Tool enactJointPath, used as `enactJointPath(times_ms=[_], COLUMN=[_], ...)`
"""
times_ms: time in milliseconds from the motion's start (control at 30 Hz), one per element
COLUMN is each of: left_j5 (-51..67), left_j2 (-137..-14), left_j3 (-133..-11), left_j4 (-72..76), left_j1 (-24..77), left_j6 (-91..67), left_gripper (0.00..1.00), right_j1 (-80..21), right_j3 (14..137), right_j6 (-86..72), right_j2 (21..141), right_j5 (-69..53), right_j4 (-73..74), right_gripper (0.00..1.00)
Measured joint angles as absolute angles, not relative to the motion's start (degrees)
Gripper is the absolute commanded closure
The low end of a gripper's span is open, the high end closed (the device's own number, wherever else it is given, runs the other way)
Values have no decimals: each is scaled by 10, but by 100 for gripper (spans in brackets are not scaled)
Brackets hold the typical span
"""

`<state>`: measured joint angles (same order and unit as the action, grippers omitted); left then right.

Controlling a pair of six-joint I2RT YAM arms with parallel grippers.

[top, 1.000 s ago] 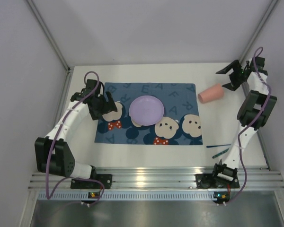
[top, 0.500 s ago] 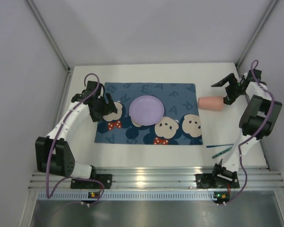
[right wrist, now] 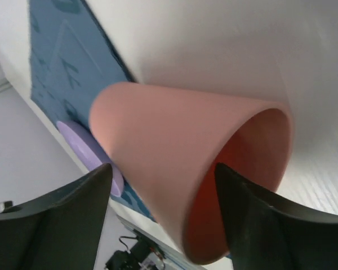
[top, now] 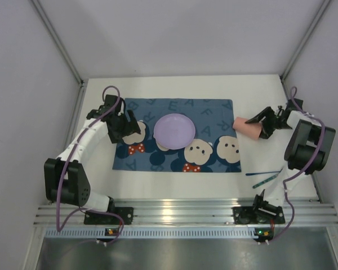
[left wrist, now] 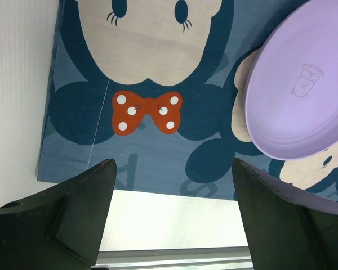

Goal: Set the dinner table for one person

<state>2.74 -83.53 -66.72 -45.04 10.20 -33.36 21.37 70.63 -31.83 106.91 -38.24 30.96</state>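
On the white dinner table [top: 174, 87] lies a blue bear placemat [top: 214, 109] with a purple plate [top: 174, 130] at its middle. A pink cup [top: 245, 127] lies on its side just right of the placemat. My right gripper [top: 258, 126] is low at the cup's open end, jaws open and straddling it. In the right wrist view the cup [right wrist: 174, 129] fills the space between the jaws of that gripper [right wrist: 162, 169]; one finger is outside the wall, the other in front of the mouth. My left gripper [top: 127, 125] hovers open and empty over the placemat's left part [left wrist: 158, 140], beside the plate [left wrist: 304, 84].
Two thin teal utensils [top: 266, 178] lie on the table near the right arm's base. Metal frame posts and side walls stand close to both arms. The aluminium rail runs along the near edge.
My right gripper has swung down and toward me to the cup, and its jaws have narrowed around it. The cup has shifted nearer and turned. The left arm has barely moved.
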Motion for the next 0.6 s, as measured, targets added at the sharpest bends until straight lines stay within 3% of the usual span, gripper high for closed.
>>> enactJointPath(times_ms=[67, 100, 267, 367, 433, 600], left_j5=[28, 28, 29, 29, 30, 32], left_j2=[-835, -835, -827, -815, -808, -804], left_j3=[-668, -668, -667, -667, -667, -662], left_j4=[-451, -451, -453, -456, -456, -456], left_j1=[102, 102, 102, 102, 102, 102], left_j6=[-331, -330, -325, -324, -325, -324], left_gripper=[12, 12, 12, 12, 12, 12], right_j1=[211, 210, 202, 197, 195, 162], right_j3=[685, 682, 690, 718, 745, 903], right_j6=[-317, -319, -321, -314, -305, -270], right_j2=[1069, 1069, 1049, 1030, 1022, 1029], right_j5=[-391, -399, -424, -393, -352, -229], right_j4=[307, 307, 280, 292, 316, 440], right_gripper=[47, 58, 78, 88, 100, 100])
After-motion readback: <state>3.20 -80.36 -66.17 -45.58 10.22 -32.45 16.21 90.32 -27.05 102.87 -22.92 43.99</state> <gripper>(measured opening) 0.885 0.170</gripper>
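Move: The pink cup lies on its side with its mouth facing the right hand, its middle about 5 cm to that hand's left, level fore-and-aft and some 2 cm below. The purple plate is about 35 cm left and 7 cm below, level fore-and-aft; the blue utensil lies some 18 cm back, straight behind and 7 cm below. From the left hand the cup is roughly 50 cm right, 4 cm ahead and 8 cm below. The right fingers close across the cup's rim wall, then lift it about 9 cm, drawing some 4 cm forward. ##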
